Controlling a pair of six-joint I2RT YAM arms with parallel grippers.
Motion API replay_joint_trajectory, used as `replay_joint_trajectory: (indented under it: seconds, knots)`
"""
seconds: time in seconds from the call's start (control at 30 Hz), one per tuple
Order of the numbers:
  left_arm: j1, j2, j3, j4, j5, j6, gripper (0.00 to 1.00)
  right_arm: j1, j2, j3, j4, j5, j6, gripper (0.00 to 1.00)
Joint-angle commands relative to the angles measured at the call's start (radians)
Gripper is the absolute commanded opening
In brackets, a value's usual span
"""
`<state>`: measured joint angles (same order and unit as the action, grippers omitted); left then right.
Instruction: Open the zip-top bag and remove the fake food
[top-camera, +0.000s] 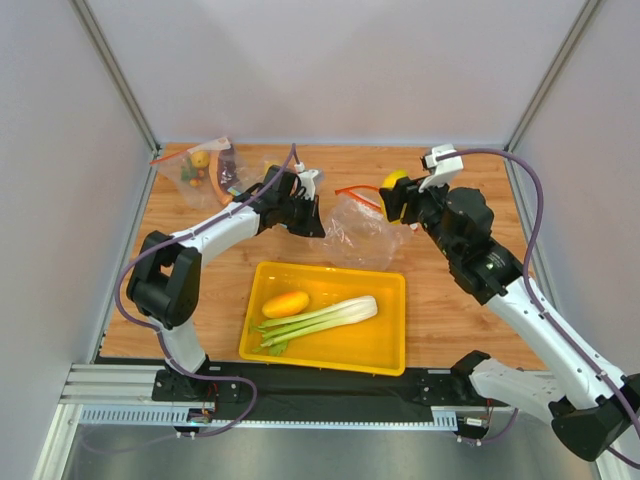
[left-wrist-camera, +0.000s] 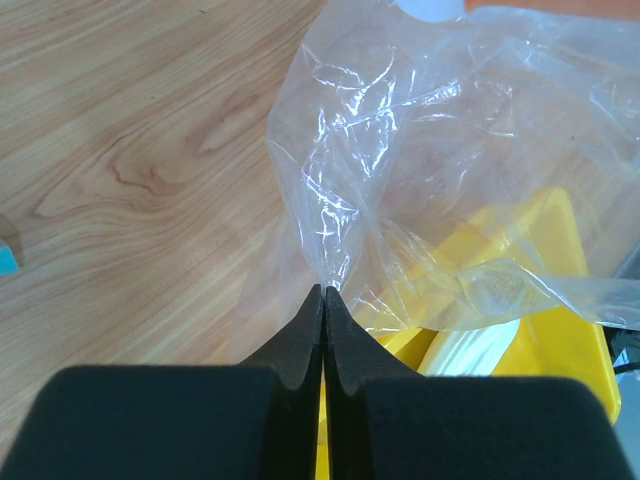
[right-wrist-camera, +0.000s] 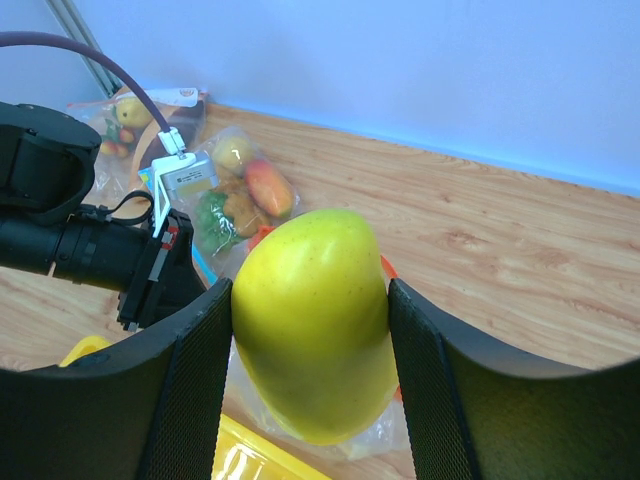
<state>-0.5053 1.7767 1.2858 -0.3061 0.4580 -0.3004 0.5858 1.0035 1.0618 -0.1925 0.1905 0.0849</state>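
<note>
The zip-top bag (top-camera: 358, 228) lies crumpled on the wood behind the yellow tray (top-camera: 385, 345), its red-orange strip (top-camera: 352, 191) at the far side. My left gripper (top-camera: 318, 226) is shut on the bag's left edge; in the left wrist view the fingertips (left-wrist-camera: 326, 292) pinch the clear film (left-wrist-camera: 440, 140). My right gripper (top-camera: 400, 190) hangs above the bag's right end, shut on the yellow oval fruit (right-wrist-camera: 315, 330), which fills the span between its pads. The orange fruit (top-camera: 286, 303) and the celery-like stalk (top-camera: 325, 317) lie in the tray.
Two smaller clear bags of toy food (top-camera: 205, 170) sit at the back left corner, also seen in the right wrist view (right-wrist-camera: 240, 185). Pale walls close in the table on three sides. The left arm (right-wrist-camera: 80, 250) lies across the right wrist view's left side.
</note>
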Motion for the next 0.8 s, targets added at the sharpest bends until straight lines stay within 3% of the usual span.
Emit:
replay_joint_trajectory:
  seconds: [0.0,0.43,0.77]
  knots:
    - [0.001,0.004,0.043,-0.008,-0.01,0.017,0.0,0.012,-0.026,0.03,-0.08,-0.008,-0.014,0.29]
    - [0.002,0.01,0.05,-0.021,-0.027,0.023,0.0,0.279,-0.063,-0.031,-0.289,0.033,0.08,0.29]
    - [0.002,0.006,0.052,-0.019,-0.027,0.024,0.0,0.408,-0.082,-0.321,-0.28,-0.002,0.335,0.29]
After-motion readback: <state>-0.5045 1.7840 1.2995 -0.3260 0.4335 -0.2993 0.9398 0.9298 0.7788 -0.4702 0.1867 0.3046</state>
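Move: The yellow tray, where the right hand's yellow-green fake food is headed, has its middle some 9 cm back, 15 cm left and 31 cm below that hand. In it the celery lies about 10 cm back and 16 cm left of the hand, the orange-yellow fruit about 6 cm back and 24 cm left. The emptied bag hangs roughly 6 cm ahead, 7 cm left, 27 cm below. From the left hand the tray's middle is about 12 cm back, 10 cm below. Right hand, still gripping the yellow-green food, swings back about 12 cm, then sinks 16 cm over the tray, tipping down. ##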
